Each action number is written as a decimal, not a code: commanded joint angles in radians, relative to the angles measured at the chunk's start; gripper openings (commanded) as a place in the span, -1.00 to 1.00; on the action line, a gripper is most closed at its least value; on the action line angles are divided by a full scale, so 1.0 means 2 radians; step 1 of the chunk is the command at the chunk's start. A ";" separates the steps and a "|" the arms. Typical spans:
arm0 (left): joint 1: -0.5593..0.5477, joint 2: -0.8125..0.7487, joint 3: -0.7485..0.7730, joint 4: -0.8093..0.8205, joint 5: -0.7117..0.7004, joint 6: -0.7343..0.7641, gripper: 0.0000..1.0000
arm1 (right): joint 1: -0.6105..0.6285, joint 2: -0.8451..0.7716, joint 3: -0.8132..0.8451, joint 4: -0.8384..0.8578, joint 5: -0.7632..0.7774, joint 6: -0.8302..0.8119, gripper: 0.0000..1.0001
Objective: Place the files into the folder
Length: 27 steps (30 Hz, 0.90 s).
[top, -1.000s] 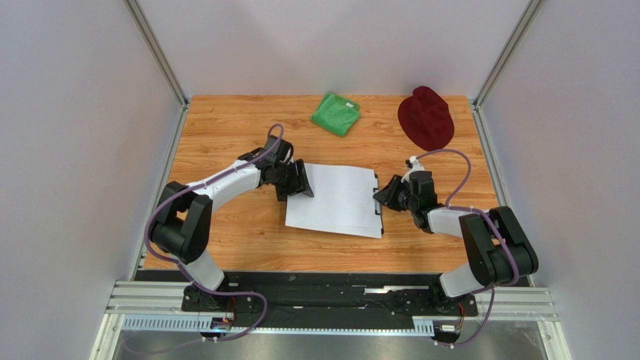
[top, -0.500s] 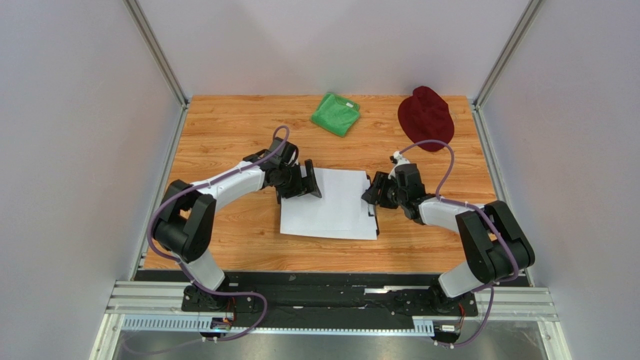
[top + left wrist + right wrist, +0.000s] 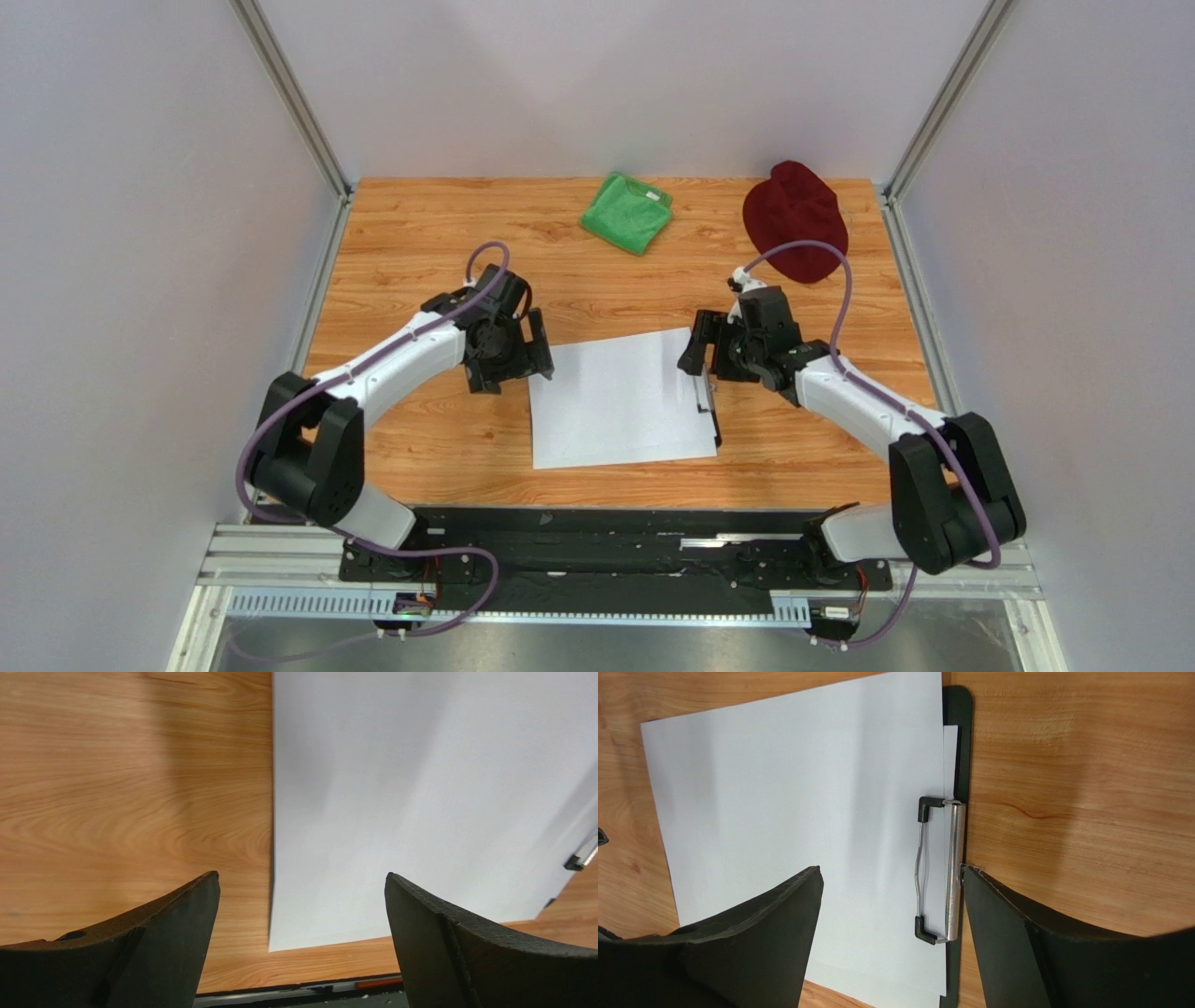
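Note:
The files (image 3: 617, 399) lie as a flat white stack on the folder, a black board of which only the right edge (image 3: 709, 416) shows. In the right wrist view the files (image 3: 794, 798) sit under the silver clip (image 3: 954, 868) at the folder's (image 3: 962, 742) short edge. My right gripper (image 3: 891, 869) hovers open over the clip, its right finger close beside the clip's bar. My left gripper (image 3: 300, 876) is open and empty over the left edge of the files (image 3: 421, 798). From above, the left gripper (image 3: 537, 347) is just off the sheets' left corner and the right gripper (image 3: 701, 350) is at their right edge.
A green cloth (image 3: 627, 212) and a dark red hat (image 3: 795, 219) lie at the back of the wooden table (image 3: 421, 238). Grey walls stand close on both sides. The arms' black base rail (image 3: 603, 539) runs along the near edge.
Both grippers have opened and come off the sheets. The left one drew back to the left, the right one rose a little. The stack has turned slightly.

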 commanded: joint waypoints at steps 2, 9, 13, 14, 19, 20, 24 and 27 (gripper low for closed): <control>0.002 -0.097 -0.012 -0.039 -0.048 0.006 0.93 | 0.003 -0.045 0.040 -0.089 0.012 -0.020 0.55; -0.016 -0.124 -0.053 0.096 0.128 0.006 0.68 | 0.052 -0.071 0.002 -0.095 -0.015 0.069 0.27; -0.062 -0.063 -0.036 0.117 0.142 0.006 0.51 | 0.119 -0.083 -0.022 -0.085 0.041 0.099 0.05; -0.067 -0.035 -0.025 0.119 0.140 0.009 0.50 | 0.123 -0.081 -0.031 -0.081 0.049 0.108 -0.10; -0.075 0.035 -0.008 0.134 0.120 0.014 0.32 | 0.142 -0.081 -0.079 -0.032 0.075 0.150 -0.55; -0.075 0.053 -0.007 0.135 0.115 0.012 0.29 | 0.142 -0.079 -0.094 -0.031 0.095 0.161 -0.68; -0.077 0.086 -0.015 0.146 0.106 -0.002 0.17 | 0.141 -0.061 -0.105 -0.021 0.151 0.200 -0.77; -0.084 0.095 -0.033 0.172 0.118 -0.020 0.15 | 0.117 -0.033 -0.090 -0.040 0.188 0.210 -0.73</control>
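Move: The files, a stack of white sheets on the black folder, have their middle about 16 cm to the left hand's right, 3 cm back and 7 cm below, their left edge almost under that hand. From the right hand that middle lies some 12 cm to the left, 3 cm back and 5 cm below. The folder's metal clip is nearly under the right hand, 1 cm to its right and level with it, roughly 28 cm to the left hand's right. The right hand lifts slightly clear, then draws back about 10 cm along the clip end of the folder, bowing left on the way and sinking, while its wide-open fingers shut almost fully and come down on the sheets by their near right corner. The left hand rises some 6 cm, swings about 10 cm right over the files with a small backward drift and a clockwise turn of some 15 degrees, then sinks about 11 cm to set its half-closed fingertips on their left part. ##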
